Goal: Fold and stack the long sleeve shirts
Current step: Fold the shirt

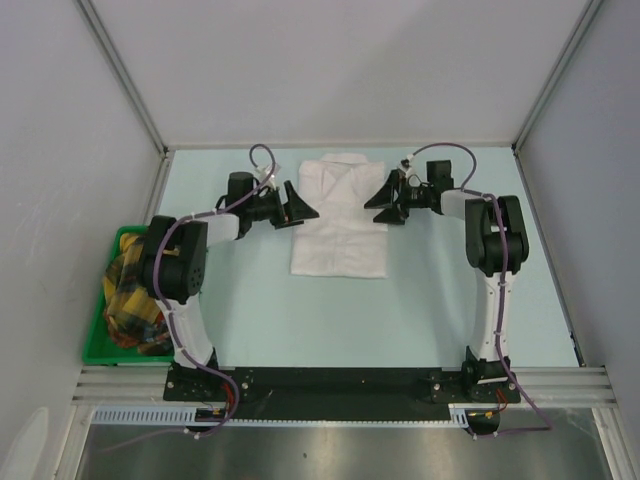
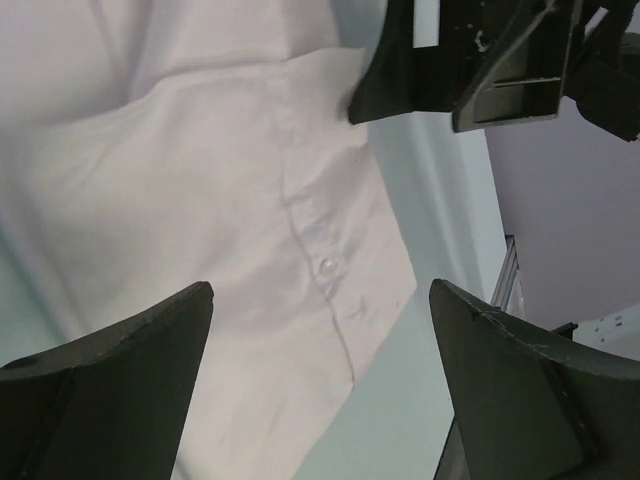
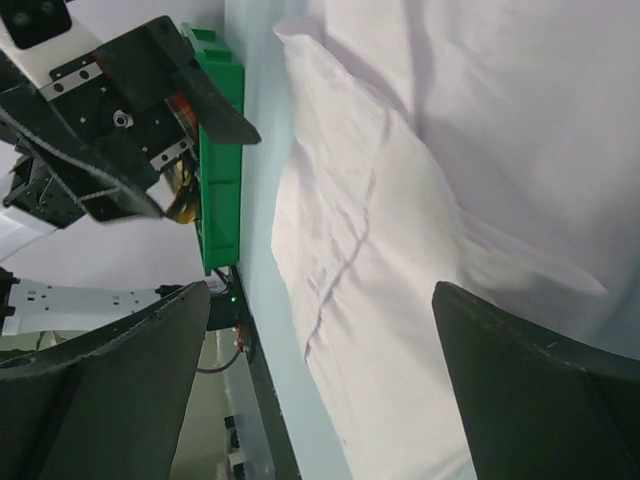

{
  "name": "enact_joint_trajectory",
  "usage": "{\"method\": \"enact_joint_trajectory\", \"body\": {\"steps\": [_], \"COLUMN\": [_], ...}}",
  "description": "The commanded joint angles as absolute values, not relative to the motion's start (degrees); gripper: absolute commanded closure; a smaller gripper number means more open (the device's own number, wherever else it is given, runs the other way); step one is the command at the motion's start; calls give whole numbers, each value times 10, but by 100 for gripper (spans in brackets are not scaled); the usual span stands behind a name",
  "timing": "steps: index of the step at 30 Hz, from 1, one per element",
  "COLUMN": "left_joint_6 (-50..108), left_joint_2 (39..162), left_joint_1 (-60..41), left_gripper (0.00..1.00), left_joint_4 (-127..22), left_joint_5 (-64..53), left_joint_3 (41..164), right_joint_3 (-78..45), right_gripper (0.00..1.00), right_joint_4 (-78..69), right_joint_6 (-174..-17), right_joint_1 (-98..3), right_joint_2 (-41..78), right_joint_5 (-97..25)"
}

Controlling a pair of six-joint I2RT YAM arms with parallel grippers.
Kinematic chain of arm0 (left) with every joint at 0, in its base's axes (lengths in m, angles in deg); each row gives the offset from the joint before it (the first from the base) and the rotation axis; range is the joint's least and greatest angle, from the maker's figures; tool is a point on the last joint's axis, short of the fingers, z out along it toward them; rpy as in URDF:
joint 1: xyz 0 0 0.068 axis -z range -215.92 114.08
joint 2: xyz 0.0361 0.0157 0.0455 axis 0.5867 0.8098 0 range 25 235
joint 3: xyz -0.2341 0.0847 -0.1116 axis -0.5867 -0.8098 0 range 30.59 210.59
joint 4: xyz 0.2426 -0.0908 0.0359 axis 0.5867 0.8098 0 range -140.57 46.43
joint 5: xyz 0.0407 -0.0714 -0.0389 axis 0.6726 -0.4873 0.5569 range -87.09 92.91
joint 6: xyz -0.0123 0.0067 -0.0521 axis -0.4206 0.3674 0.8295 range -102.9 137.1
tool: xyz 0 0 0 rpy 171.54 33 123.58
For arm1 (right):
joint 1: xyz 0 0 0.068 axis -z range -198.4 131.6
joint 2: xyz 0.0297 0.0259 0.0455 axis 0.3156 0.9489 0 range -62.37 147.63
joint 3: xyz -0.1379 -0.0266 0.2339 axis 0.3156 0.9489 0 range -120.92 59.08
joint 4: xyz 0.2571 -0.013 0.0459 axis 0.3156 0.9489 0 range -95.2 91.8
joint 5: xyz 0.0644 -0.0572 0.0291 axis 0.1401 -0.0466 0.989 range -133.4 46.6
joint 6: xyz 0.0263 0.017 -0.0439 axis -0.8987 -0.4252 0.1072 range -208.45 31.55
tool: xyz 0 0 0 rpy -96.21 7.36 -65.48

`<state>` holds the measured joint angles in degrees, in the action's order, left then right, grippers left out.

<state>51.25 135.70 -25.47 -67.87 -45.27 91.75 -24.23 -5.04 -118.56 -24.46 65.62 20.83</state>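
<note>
One white long sleeve shirt (image 1: pixel 338 222) lies folded into a rectangle at the middle of the pale table, collar toward the far wall. My left gripper (image 1: pixel 303 205) hovers open at the shirt's left edge, and my right gripper (image 1: pixel 380 197) hovers open at its right edge, the two facing each other. The left wrist view looks down on the shirt (image 2: pixel 200 200), its button placket and its corner, between the open left gripper (image 2: pixel 320 400). In the right wrist view the shirt (image 3: pixel 400 250) fills the span of the open right gripper (image 3: pixel 320 390). Neither gripper holds cloth.
A green bin (image 1: pixel 98 330) at the table's left edge holds a bundled plaid cloth (image 1: pixel 132 300); the same bin (image 3: pixel 220 150) shows in the right wrist view. Grey walls close off the left, far and right sides. The arms' bases sit on the black rail (image 1: pixel 340 385) at the near edge.
</note>
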Motion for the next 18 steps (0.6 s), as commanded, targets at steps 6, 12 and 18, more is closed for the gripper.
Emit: {"method": "enact_joint_trajectory", "body": {"steps": [6,12,18], "left_joint_6": [559,553,502], "left_joint_2": [1461,1495,1414], "left_joint_1": [-219,-243,-281], "left_gripper": [5,5,7], "left_joint_4": [-703,-666,-690], "left_joint_5": [-368,-327,-400], "left_joint_3": [1041,1053,992], "right_joint_3": [-335,-378,-390], "right_gripper": [1,3,6], "right_joint_4": [-148,-102,-86], "right_joint_6": [-1243,-1202,-1209], "right_joint_1": [-271,-253,-250], "right_joint_2": [734,792,757], "right_joint_5": [169,138,152]}}
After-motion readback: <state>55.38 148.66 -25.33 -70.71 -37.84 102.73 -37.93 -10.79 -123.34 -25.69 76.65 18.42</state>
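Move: The folded shirt lies between and under my hands. Its middle is about level with my left hand and some 8 cm to its right, roughly 4 cm lower; from my right hand it is level, about 8 cm left and 2 cm down. From my left hand, the middle of the shirt's far edge is about 17 cm ahead and 9 cm right, its near edge 15 cm back and 8 cm right. With both grippers kept wide open, I stroke on up the shirt towards its far edge, about 6 cm forward. Each hand first lifts 2 cm and swings inward over the cloth (left 4 cm, right 3 cm), then drops, my left the deeper at some 6 cm from its peak, setting fingertips on the shirt and easing back outward towards its sides; my left wrist turns slightly counter-clockwise. ##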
